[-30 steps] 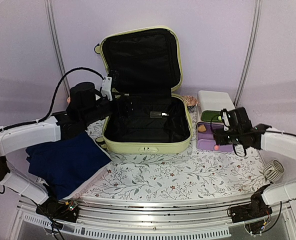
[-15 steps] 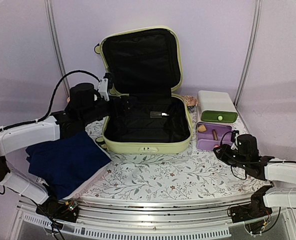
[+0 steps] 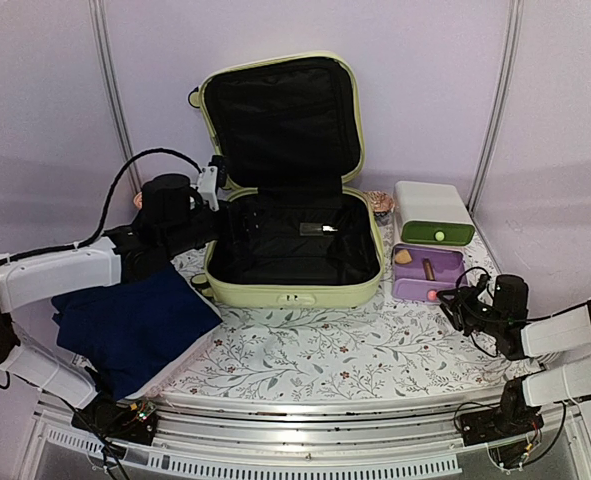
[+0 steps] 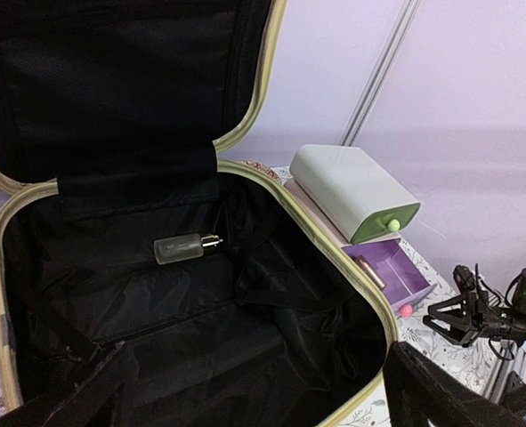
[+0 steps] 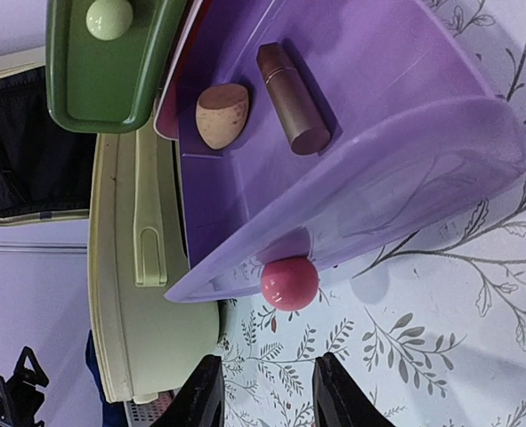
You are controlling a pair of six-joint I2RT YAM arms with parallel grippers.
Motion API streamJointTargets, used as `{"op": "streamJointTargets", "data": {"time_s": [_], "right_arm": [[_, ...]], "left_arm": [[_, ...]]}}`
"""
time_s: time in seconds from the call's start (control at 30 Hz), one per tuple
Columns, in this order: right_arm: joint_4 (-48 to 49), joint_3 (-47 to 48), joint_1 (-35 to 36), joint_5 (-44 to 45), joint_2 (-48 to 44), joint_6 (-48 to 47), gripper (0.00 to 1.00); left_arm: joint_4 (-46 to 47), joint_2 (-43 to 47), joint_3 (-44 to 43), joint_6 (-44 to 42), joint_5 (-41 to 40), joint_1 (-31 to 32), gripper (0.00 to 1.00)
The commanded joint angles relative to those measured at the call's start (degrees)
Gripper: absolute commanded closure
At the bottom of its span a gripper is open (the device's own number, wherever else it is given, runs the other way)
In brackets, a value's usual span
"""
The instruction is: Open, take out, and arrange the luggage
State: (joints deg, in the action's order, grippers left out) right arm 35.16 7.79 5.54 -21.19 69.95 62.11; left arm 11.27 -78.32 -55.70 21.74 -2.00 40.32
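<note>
The luggage (image 3: pixel 295 292) lies open mid-table, its lid standing upright and the black lining bare. A small frosted bottle (image 4: pixel 184 249) lies inside near the hinge. My left gripper (image 3: pixel 237 215) hangs over the luggage's left rim, open wide and empty (image 4: pixel 254 382). My right gripper (image 3: pixel 453 305) is low over the table, open, with nothing between its fingers (image 5: pixel 200 391). It points at the pink knob (image 5: pixel 289 282) of a pulled-out purple drawer (image 5: pixel 396 169), a short way from it.
The purple drawer holds a beige sponge (image 5: pixel 221 116) and a brown lipstick tube (image 5: pixel 294 98). Behind it stands a white box (image 3: pixel 430 205) with a green drawer (image 5: pixel 102 71). A dark blue cloth (image 3: pixel 135 320) lies front left on the floral table cover (image 3: pixel 375 350).
My right arm has come down from above the purple drawer to table height in front of its knob, and its jaws have narrowed. My left gripper has drawn back a little toward the luggage's left rim.
</note>
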Motion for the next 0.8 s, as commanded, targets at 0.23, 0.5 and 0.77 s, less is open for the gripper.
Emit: {"op": "streamJointTargets", "data": {"time_s": [0.23,0.5,0.77], "right_arm": [[14.9,4.2,-3.5,-5.3,14.4,2.5,0.66],[22.5,10.3,-4.3,-7.8,24.7,5.9,0.66],[24.3,15.7,-5.6,-5.9,33.3,5.5,0.65]], "left_arm": [[-0.8,1.6,1.0,-0.3,0.1,-0.9,0.02],[-1.2,0.7,0.5,-0.9,0.2,-1.4,0.02],[-0.9,-1.1,-0.9,-1.9,0.6,-1.9,0.02]]}}
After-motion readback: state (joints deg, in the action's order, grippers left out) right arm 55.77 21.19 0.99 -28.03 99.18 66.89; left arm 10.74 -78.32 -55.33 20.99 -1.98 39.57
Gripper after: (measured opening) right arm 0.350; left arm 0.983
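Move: The purple drawer's pink knob is about 4 cm ahead of my right hand and 4 cm to its left, roughly at finger height. In the open drawer behind the knob lie the brown tube, some 10 cm ahead and 5 cm left of my hand, and the tan sponge, about 14 cm ahead and 10 cm left. The green drawer's knob is some 16 cm ahead, 2 cm left and 7 cm up. From my left hand the pink knob is some 38 cm right, about level forward and 23 cm down. I drive my right hand about 8 cm forward, slowly at first and then faster, dipping roughly 1 cm on the way and rolling its left side up by only 5 to 10 degrees. My fingers stay about a third open. They come up against the drawer's front beside the pink knob and push the drawer back towards the cabinet, under the green drawer. ##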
